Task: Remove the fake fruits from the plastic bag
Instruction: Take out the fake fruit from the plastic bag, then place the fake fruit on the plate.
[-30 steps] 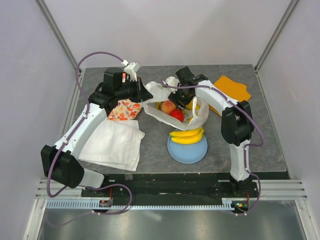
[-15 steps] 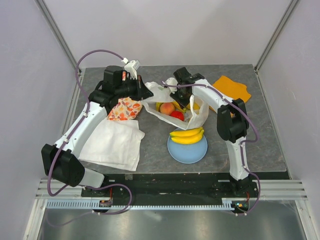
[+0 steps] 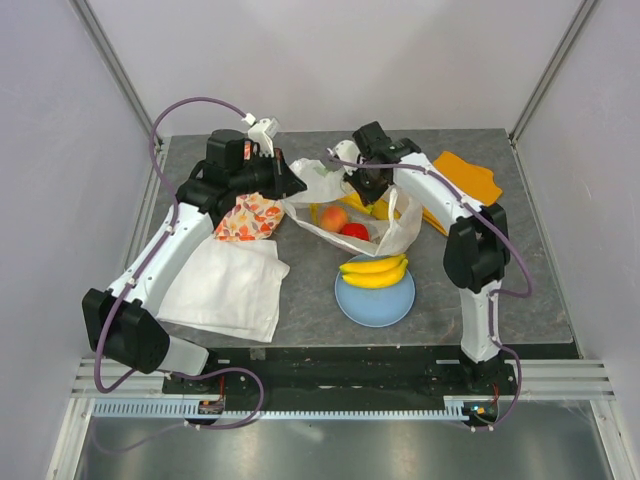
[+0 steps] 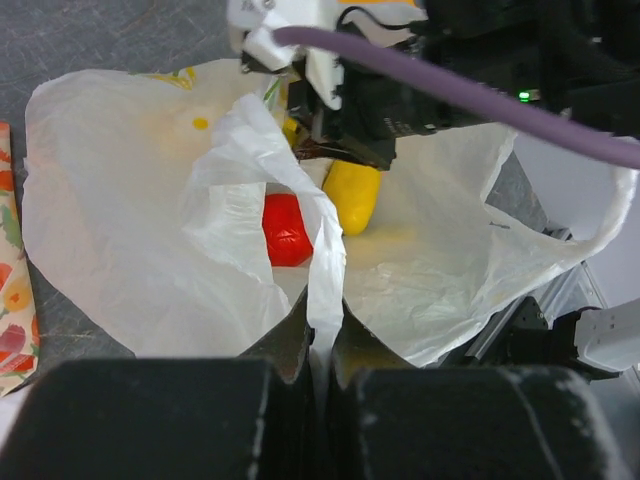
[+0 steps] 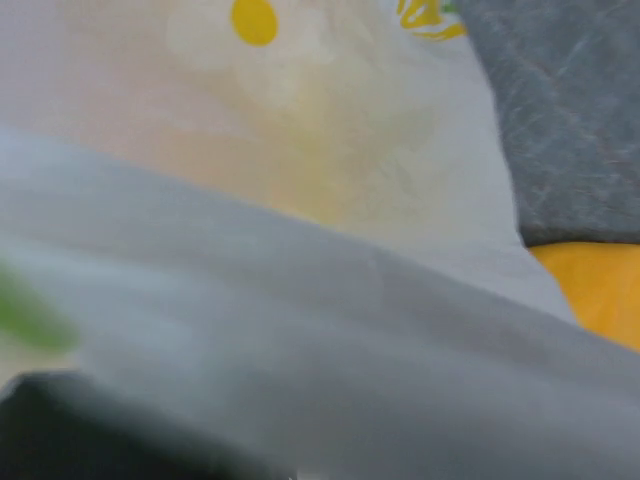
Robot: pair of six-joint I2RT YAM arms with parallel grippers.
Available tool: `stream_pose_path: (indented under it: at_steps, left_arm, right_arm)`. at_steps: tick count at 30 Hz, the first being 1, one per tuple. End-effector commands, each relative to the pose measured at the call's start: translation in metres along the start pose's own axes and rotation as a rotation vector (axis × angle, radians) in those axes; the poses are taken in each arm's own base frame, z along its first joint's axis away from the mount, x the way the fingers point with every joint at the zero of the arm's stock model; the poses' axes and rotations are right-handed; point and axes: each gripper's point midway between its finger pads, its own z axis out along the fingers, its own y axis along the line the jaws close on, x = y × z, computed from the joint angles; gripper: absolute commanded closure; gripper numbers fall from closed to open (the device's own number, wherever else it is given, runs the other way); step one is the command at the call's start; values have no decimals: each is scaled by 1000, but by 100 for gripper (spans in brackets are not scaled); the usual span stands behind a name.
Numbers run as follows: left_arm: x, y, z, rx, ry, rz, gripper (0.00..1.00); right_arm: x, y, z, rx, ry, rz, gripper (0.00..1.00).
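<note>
The white plastic bag (image 3: 400, 232) lies open at mid-table. My left gripper (image 3: 292, 184) is shut on the bag's left rim (image 4: 326, 300) and holds the mouth up. Inside lie a peach (image 3: 333, 217), a red fruit (image 3: 354, 231) (image 4: 285, 230) and a yellow fruit (image 3: 381, 208) (image 4: 352, 195). My right gripper (image 3: 369, 193) reaches down into the bag right over the yellow fruit. Its fingers are hidden there, and bag plastic (image 5: 330, 330) blurs the right wrist view. A bunch of bananas (image 3: 375, 271) rests on the light-blue plate (image 3: 375, 303).
A floral cloth (image 3: 250, 218) and a folded white cloth (image 3: 230, 287) lie left of the bag, under my left arm. An orange cloth (image 3: 468, 178) sits at the back right. The plate is just in front of the bag.
My right gripper rose a little and closed inside the bag's mouth, and the bag's walls moved with it. The left arm stayed put, still pinching the rim.
</note>
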Motion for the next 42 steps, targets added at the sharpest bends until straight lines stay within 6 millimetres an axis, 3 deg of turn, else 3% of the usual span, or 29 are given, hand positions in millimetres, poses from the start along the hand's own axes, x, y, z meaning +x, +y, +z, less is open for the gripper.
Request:
stream_pose_path:
  at_steps: [1,7,12,15,18,19,21,24,28,30,32,33,38,42]
  left_arm:
    - [-32,-14,-9,23,-93,67,99]
    - [-43,-13,-8,4,-119,70,98]
    - [-78,-14,-10,-35,-193,118,98]
    - [-99,-12,-12,-73,-237,150,98]
    - [-107,-8,-7,-87,-244,163,98]
    - [-106,-6,-3,-86,-237,161,98]
    - [-103,-4,-1,-81,-228,152,98]
    - [-92,-6,6,-48,-199,117,98]
    - [-86,-8,9,-28,-181,105,98]
    - [-86,-6,11,-31,-180,109,98]
    - [-90,-8,10,-30,-189,118,98]
    - [-91,-7,10,-35,-190,120,98]
    - [-93,-8,4,-47,-205,149,99]
    - [-94,-9,-5,-58,-220,168,98]
  right_arm:
    - [-52,-15,-77,94,-243,27,100]
    - [-66,-8,-128,91,-372,34,100]
    - [-49,5,-150,58,-354,-21,100]
    - [-34,10,-169,71,-361,-33,100]
    - [-28,20,-197,63,-416,-67,100]
    - [-26,29,-215,50,-466,-89,100]
    - [-28,34,-232,60,-529,-128,100]
    - [-23,31,-262,151,-612,-137,100]
    - [-24,54,-311,111,-754,-224,100]
    - [-20,81,-317,27,-758,-309,100]
    - [-10,107,-310,-55,-711,-409,100]
    - [7,116,-298,-111,-636,-419,100]
    - [51,141,-269,-253,-493,-432,100]
    - [94,152,-233,-309,-364,-412,100]
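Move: The bunch of bananas is already in the right fingers, down in the bag. The blue plate it is taken to lies about 18 cm back and 9 cm below the right hand, nearly in line sideways. The bananas on the plate are some 14 cm back. In the bag, the peach is level with the hand and 9 cm left, the red fruit 4 cm back and 4 cm left. From the left hand the plate is about 10 cm back, 14 cm right and 26 cm lower. Keeping its pinch on the banana bunch, the right hand draws it up out of the bag, first nearly straight up some 14 cm, then back about 20 cm over the plate while climbing on, sinking roughly 7 cm at the end and turning about 30 degrees counter-clockwise. The left hand, still gripping the bag's rim, lifts it up and forward about 5 cm each, fingers tipping up slightly. ##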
